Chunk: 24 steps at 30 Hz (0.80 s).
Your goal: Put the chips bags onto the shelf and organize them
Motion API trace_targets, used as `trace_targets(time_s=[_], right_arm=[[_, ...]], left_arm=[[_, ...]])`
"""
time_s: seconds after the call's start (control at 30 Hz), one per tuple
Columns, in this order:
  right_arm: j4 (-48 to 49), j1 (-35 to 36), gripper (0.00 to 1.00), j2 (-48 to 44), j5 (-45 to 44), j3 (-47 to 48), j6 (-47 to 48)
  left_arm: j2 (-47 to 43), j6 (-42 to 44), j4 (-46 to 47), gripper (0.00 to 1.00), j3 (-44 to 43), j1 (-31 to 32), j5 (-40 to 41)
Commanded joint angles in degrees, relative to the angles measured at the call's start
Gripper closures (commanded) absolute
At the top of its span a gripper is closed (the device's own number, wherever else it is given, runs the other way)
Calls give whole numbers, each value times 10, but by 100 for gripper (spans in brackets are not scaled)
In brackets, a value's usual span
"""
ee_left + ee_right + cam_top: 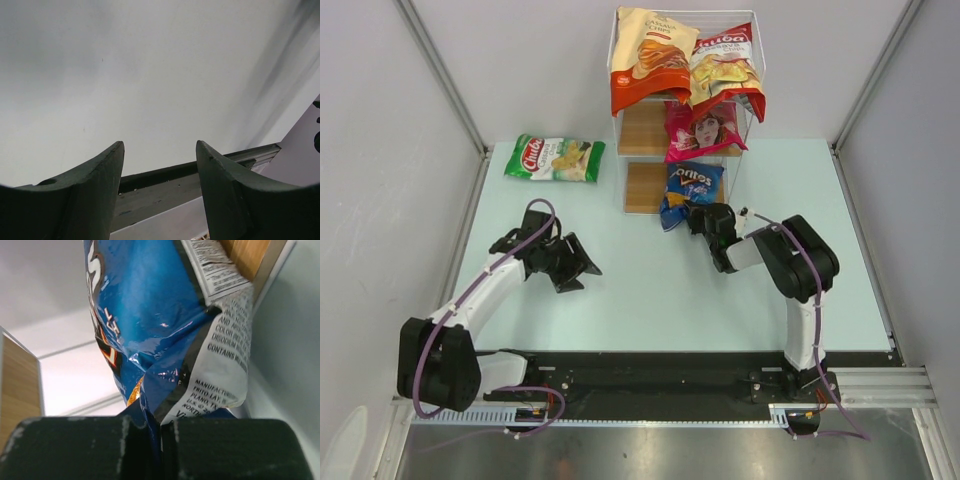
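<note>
The white-wire shelf with wooden boards stands at the table's back centre. On its top tier lie an orange-and-cream bag and a red Chuba bag. A pink bag rests on the middle tier. The blue Doritos bag leans at the lowest board, and my right gripper is shut on its crumpled bottom edge. A green Chuba bag lies flat on the table left of the shelf. My left gripper hovers open and empty over the table's left middle.
The pale green table is walled by grey panels on both sides. A black rail runs along the near edge between the arm bases. Wooden shelf board shows left of the Doritos bag.
</note>
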<state>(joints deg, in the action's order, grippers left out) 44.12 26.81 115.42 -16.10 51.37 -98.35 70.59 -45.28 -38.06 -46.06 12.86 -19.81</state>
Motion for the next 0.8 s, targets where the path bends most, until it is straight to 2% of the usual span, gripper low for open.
trace_targets(time_s=[0.0, 0.2, 0.27, 0.43, 0.53, 0.57, 0.77], right_arm=[[50, -26, 100, 38, -27, -7, -52], [90, -49, 100, 55, -4, -5, -50], [100, -54, 93, 59, -1, -4, -42], [109, -71, 86, 73, 36, 11, -30], [113, -79, 78, 83, 63, 20, -26], [115, -80, 70, 83, 76, 20, -24], [112, -83, 51, 71, 111, 21, -4]], left_arm=[[6, 18, 11, 36, -10, 1, -2], [15, 23, 13, 36, -13, 1, -5], [16, 24, 13, 36, -13, 1, -4], [18, 27, 13, 36, -13, 1, -5], [18, 29, 12, 36, -15, 2, -3], [17, 29, 12, 36, -15, 1, -2], [14, 25, 11, 36, -16, 1, 3]])
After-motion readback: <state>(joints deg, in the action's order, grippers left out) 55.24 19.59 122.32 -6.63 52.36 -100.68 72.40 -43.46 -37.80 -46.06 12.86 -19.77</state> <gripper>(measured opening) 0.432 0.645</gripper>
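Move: The right hand grips the low front end of the blue Doritos bag. The bottom shelf's middle lies about 9 cm ahead, 4 cm left and 5 cm below; the bag's middle is some 7 cm ahead and level sideways. The shelf's right wire side is roughly 7 cm ahead and 9 cm right, the pink bag 9 cm ahead, 3 cm right and 17 cm up. From the left hand that bottom shelf is about 34 cm ahead, 21 cm right. Forward and to the right at once, the right hand travels about 4 cm towards the bottom shelf's right wire side, easing off towards the end and rolling slightly left-side-up. It first carries the pinched end of the Doritos bag along; halfway, its fingers start to open, reaching nearly half open and releasing the pinch while still around the crumpled end. ##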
